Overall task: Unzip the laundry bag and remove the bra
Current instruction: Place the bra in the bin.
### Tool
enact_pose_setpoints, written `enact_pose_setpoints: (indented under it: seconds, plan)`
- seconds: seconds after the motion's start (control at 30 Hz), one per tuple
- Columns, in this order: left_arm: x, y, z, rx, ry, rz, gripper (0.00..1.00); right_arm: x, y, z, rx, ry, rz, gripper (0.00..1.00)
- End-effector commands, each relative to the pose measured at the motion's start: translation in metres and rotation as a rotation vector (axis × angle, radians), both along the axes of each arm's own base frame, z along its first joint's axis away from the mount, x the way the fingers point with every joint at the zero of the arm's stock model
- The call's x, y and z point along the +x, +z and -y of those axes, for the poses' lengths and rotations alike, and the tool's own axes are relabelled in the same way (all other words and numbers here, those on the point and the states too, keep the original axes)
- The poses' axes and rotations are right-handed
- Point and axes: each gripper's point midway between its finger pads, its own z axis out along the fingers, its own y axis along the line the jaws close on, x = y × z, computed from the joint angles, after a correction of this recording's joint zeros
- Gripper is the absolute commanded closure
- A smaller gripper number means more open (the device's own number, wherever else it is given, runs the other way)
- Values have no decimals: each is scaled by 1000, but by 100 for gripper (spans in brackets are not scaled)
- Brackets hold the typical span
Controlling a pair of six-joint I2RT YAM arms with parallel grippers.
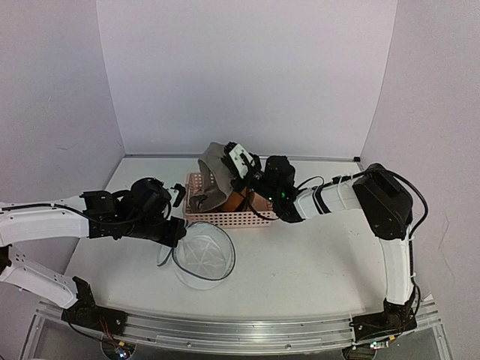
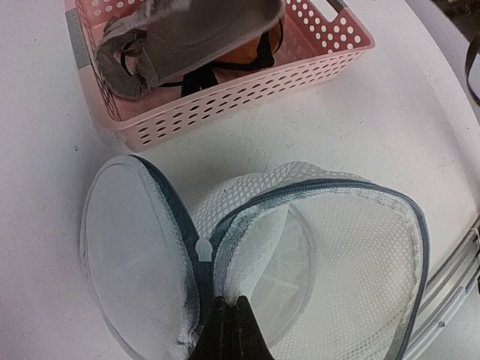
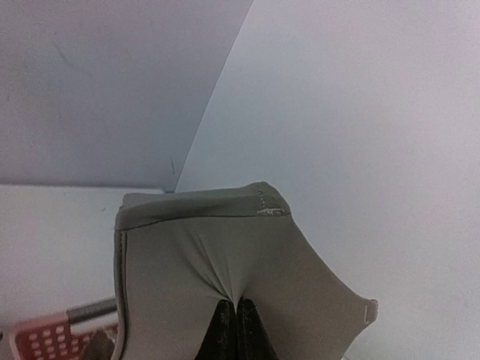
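Observation:
The white mesh laundry bag (image 1: 202,255) lies unzipped on the table, its round lid (image 2: 135,247) flapped open to the left and its inside (image 2: 360,255) showing only mesh. My left gripper (image 2: 227,304) is shut on the bag's rim, just below the white zip pull (image 2: 203,248). The grey bra (image 3: 225,247) hangs from my right gripper (image 3: 235,304), which is shut on its fabric. In the top view the right gripper (image 1: 229,166) holds the bra (image 1: 214,180) up over the pink basket, the lower end draping into it. My left gripper (image 1: 178,231) sits at the bag's left edge.
The pink lattice basket (image 1: 225,218) stands just behind the bag, holding an orange item (image 1: 236,199) and black straps (image 2: 196,75). White walls enclose the table at the back and sides. A metal rail (image 1: 225,330) runs along the near edge.

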Motion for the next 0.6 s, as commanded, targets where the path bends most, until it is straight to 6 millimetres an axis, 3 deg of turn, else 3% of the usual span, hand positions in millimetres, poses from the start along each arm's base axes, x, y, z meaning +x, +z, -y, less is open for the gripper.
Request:
enact_pose_setpoints:
  seconds: [0.0, 0.27, 0.37, 0.57]
  plan:
    - [7, 7, 3, 0, 9, 20, 100, -24, 33, 31, 100, 38, 50, 100]
    - [11, 5, 10, 10, 7, 13, 100, -39, -12, 50, -10, 63, -16, 100]
    - [12, 5, 12, 12, 5, 10, 100, -38, -24, 44, -65, 80, -44, 100]
    - [12, 6, 12, 6, 6, 7, 100, -32, -25, 24, -100, 142, -77, 100]
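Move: Below the right hand, which still holds the grey bra by its edge, the middle of the bin lies about 5 cm farther out, 2 cm left and some 18 cm down. The orange bra in it is about 4 cm ahead, 2 cm right and 18 cm down. The laundry bag's middle is some 24 cm back and 9 cm left. From the left hand, gripping the bag's rim, the bin lies roughly 25 cm ahead, 13 cm right and 11 cm down. Lowering the hanging grey bra into the bin, the right hand drops about 6 cm while drawing some 4 cm right and 3 cm back, quick at first and then nearly stopping. It tips slightly further down, with the fingers staying shut on the bra. The left hand keeps its pinch on the laundry bag's rim and sinks a centimetre or two. ##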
